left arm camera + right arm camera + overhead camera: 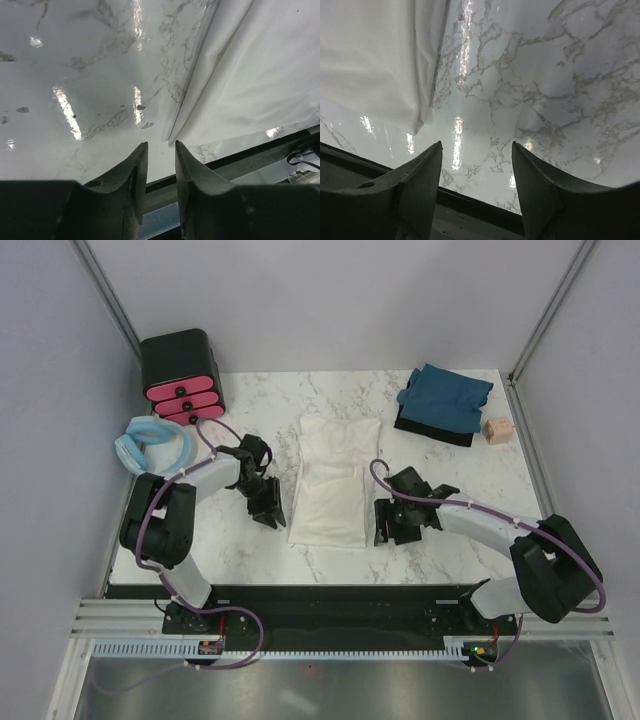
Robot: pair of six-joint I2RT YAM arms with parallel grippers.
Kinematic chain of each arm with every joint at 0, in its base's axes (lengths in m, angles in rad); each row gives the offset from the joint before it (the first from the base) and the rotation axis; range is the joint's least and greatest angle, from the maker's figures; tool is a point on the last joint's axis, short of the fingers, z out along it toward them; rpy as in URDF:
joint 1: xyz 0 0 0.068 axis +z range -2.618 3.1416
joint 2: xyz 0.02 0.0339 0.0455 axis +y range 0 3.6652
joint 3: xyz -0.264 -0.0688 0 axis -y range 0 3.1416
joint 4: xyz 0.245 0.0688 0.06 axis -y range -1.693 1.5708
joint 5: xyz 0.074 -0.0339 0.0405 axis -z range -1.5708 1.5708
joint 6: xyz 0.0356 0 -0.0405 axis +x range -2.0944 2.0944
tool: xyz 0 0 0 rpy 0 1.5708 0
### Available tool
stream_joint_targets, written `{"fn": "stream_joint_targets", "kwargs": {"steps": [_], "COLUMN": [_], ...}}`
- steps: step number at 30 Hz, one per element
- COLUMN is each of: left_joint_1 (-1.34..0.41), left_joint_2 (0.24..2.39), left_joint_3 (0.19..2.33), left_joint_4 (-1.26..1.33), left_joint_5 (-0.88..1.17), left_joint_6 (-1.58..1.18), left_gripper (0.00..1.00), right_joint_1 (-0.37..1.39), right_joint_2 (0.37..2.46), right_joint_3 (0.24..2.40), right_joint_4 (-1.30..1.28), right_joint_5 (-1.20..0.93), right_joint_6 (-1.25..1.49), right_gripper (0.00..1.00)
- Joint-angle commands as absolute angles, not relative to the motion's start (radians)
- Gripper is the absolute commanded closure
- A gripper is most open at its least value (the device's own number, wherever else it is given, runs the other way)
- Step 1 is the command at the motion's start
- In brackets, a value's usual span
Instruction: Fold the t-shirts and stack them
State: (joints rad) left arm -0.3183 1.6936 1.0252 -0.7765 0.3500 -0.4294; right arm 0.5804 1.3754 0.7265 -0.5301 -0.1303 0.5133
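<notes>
The cream-white t-shirt (332, 480) lies folded into a long narrow strip in the middle of the marble table; its near corner shows in the left wrist view (250, 80) and the right wrist view (375, 55). The dark teal-blue t-shirt (444, 400) lies folded at the back right. My left gripper (268, 508) hangs just left of the white strip's near end, jaws open with a narrow gap (161, 146), nothing between them. My right gripper (392, 525) sits just right of that end, jaws open wide (477, 145), empty.
A black box with pink drawers (182, 377) stands at the back left, with a pale blue padded ring (152, 442) in front of it. A small tan cube (496, 430) sits right of the teal shirt. The table's near edge (320, 585) runs just below both grippers.
</notes>
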Motion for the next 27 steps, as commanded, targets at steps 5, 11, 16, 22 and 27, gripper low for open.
{"fn": "stream_joint_targets", "kwargs": {"steps": [5, 11, 16, 22, 27], "left_joint_1": [-0.318, -0.319, -0.319, -0.319, -0.319], "left_joint_2": [1.707, 1.743, 1.778, 1.836, 1.871], "left_joint_3": [0.997, 0.959, 0.951, 0.946, 0.943], "left_joint_4": [-0.695, -0.667, -0.652, -0.65, -0.644], "left_joint_5": [0.494, 0.558, 0.558, 0.545, 0.54], "left_joint_6": [-0.396, -0.373, -0.374, -0.374, -0.379], "left_gripper": [0.62, 0.62, 0.61, 0.62, 0.62], "right_joint_1": [0.584, 0.584, 0.584, 0.586, 0.587], "right_joint_2": [1.387, 1.451, 1.52, 1.635, 1.693], "right_joint_3": [0.696, 0.673, 0.687, 0.698, 0.693], "right_joint_4": [-0.341, -0.256, -0.223, -0.149, -0.112], "right_joint_5": [-0.267, -0.344, -0.351, -0.387, -0.405], "right_joint_6": [0.526, 0.54, 0.529, 0.554, 0.568], "right_gripper": [0.34, 0.34, 0.34, 0.35, 0.36]}}
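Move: The white t-shirt lies folded narrow between the open hands. Its near-left corner is about 3 cm back, 3 cm right and 3 cm below the left hand; its near-right corner is roughly 6 cm left of the right hand, 1 cm back and 2 cm below. The blue shirt stack lies some 32 cm ahead of the right hand and 16 cm to its right. Open-fingered, the right hand sweeps about 8 cm left over the t-shirt's corner; the left dips right-back to its own. ##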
